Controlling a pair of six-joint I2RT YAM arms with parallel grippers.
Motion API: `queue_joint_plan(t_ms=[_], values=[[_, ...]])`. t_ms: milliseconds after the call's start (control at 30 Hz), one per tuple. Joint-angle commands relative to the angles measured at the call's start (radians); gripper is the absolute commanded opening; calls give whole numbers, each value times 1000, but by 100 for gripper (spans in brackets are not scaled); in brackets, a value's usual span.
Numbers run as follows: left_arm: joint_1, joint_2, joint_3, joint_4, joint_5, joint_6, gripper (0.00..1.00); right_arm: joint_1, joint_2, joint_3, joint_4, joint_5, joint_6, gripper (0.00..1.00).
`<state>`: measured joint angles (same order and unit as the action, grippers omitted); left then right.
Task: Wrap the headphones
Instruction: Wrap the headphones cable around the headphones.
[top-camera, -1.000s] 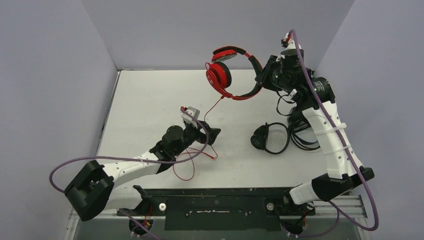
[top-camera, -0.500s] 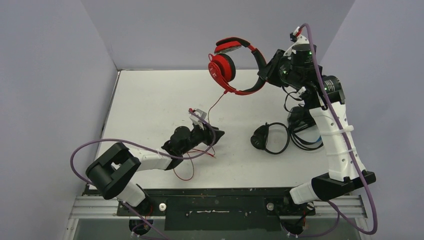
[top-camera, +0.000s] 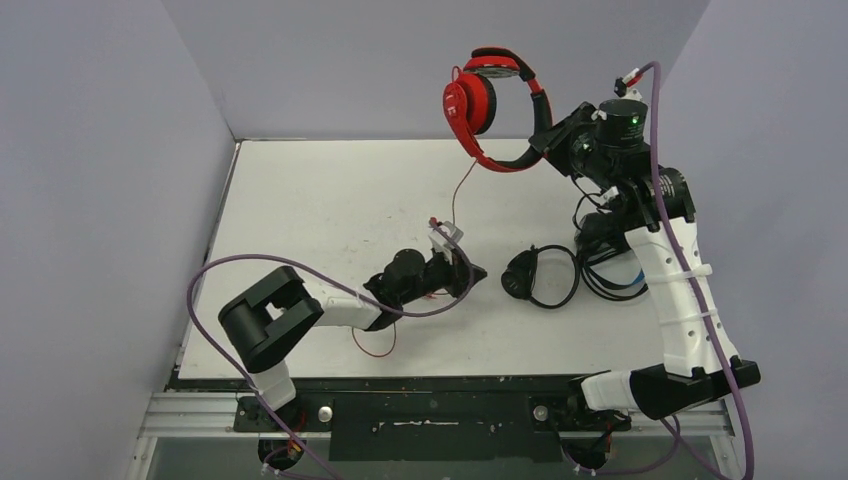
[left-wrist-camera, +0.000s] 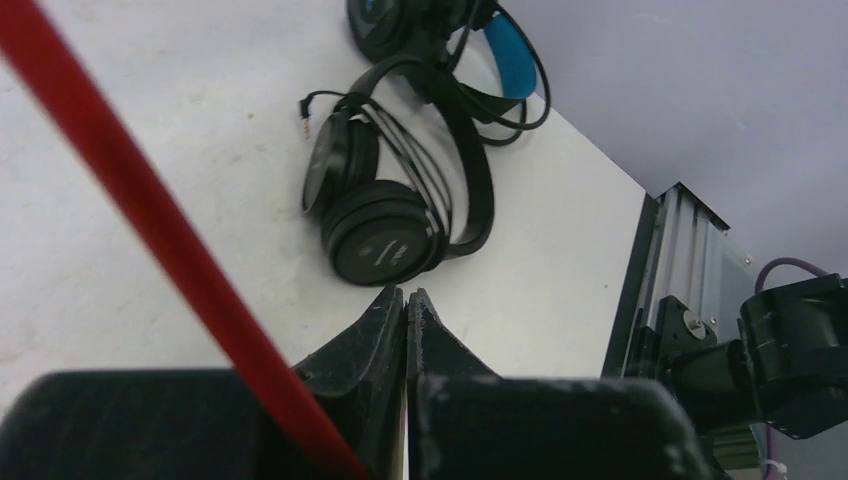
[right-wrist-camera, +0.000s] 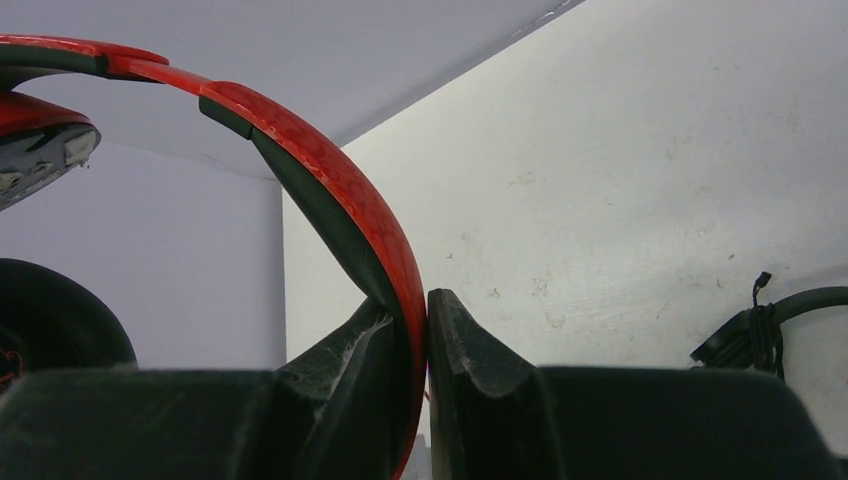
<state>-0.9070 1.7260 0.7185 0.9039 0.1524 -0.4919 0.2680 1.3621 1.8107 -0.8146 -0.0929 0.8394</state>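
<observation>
My right gripper (top-camera: 548, 140) holds the red headphones (top-camera: 485, 100) high above the back of the table, shut on the red headband (right-wrist-camera: 330, 180), which sits between the jaws of that gripper (right-wrist-camera: 420, 310). The red cord (top-camera: 460, 195) hangs down to my left gripper (top-camera: 478, 271) near the table's middle, and slack loops lie beneath that arm. The left gripper (left-wrist-camera: 405, 295) is shut, tips touching with nothing between them. The red cord (left-wrist-camera: 150, 210) crosses its left finger; whether it is pinched deeper in does not show. The all-black headphones (top-camera: 530, 275) lie just right of it.
Headphones with a blue headband (left-wrist-camera: 512, 55) lie behind the black pair, under the right arm, with black cables bunched around them. The white table (top-camera: 320, 200) is walled at the back and both sides. A metal rail (top-camera: 430, 410) runs along the near edge.
The right arm has carried the red headphones up and to the right. The left gripper has moved right toward the black headphones and gone from open to shut.
</observation>
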Motion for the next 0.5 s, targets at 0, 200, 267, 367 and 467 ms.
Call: queue_joint_plan(t_ms=[0,200,267,367,467], values=[[-69,37,116,-80,7,67,0,-5,-69,-45,155,87,136,0],[-134,-47,80,-227,-43,116,0,-11,-67,-94,140,305,64,0],[-167,-111,44,-302,-80,148,0,-14,-54,-118,135,389,42,0],[-218,-210,14,-440,-136,175,0,-16,-38,-164,150,486,12,0],[-257,-333,11,-588,-193,183,0,-19,-27,-211,180,573,-16,0]])
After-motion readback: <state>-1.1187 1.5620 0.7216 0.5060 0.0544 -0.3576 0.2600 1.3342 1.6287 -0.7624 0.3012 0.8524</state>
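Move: The red headphones, in the right fingers, sit about 7 cm left of the right hand, 4 cm farther out and 3 cm higher; from the left hand they are roughly 13 cm ahead and 30 cm above, with no sideways offset. The black headphones lie about 4 cm ahead of the left hand, 13 cm to its right and 12 cm below. The blue-band headphones are some 20 cm right of the right hand, 4 cm back and 38 cm below. Left draws its pinched cable back about 9 cm; right swings the headphones rightward and down, turning 20 degrees clockwise. ##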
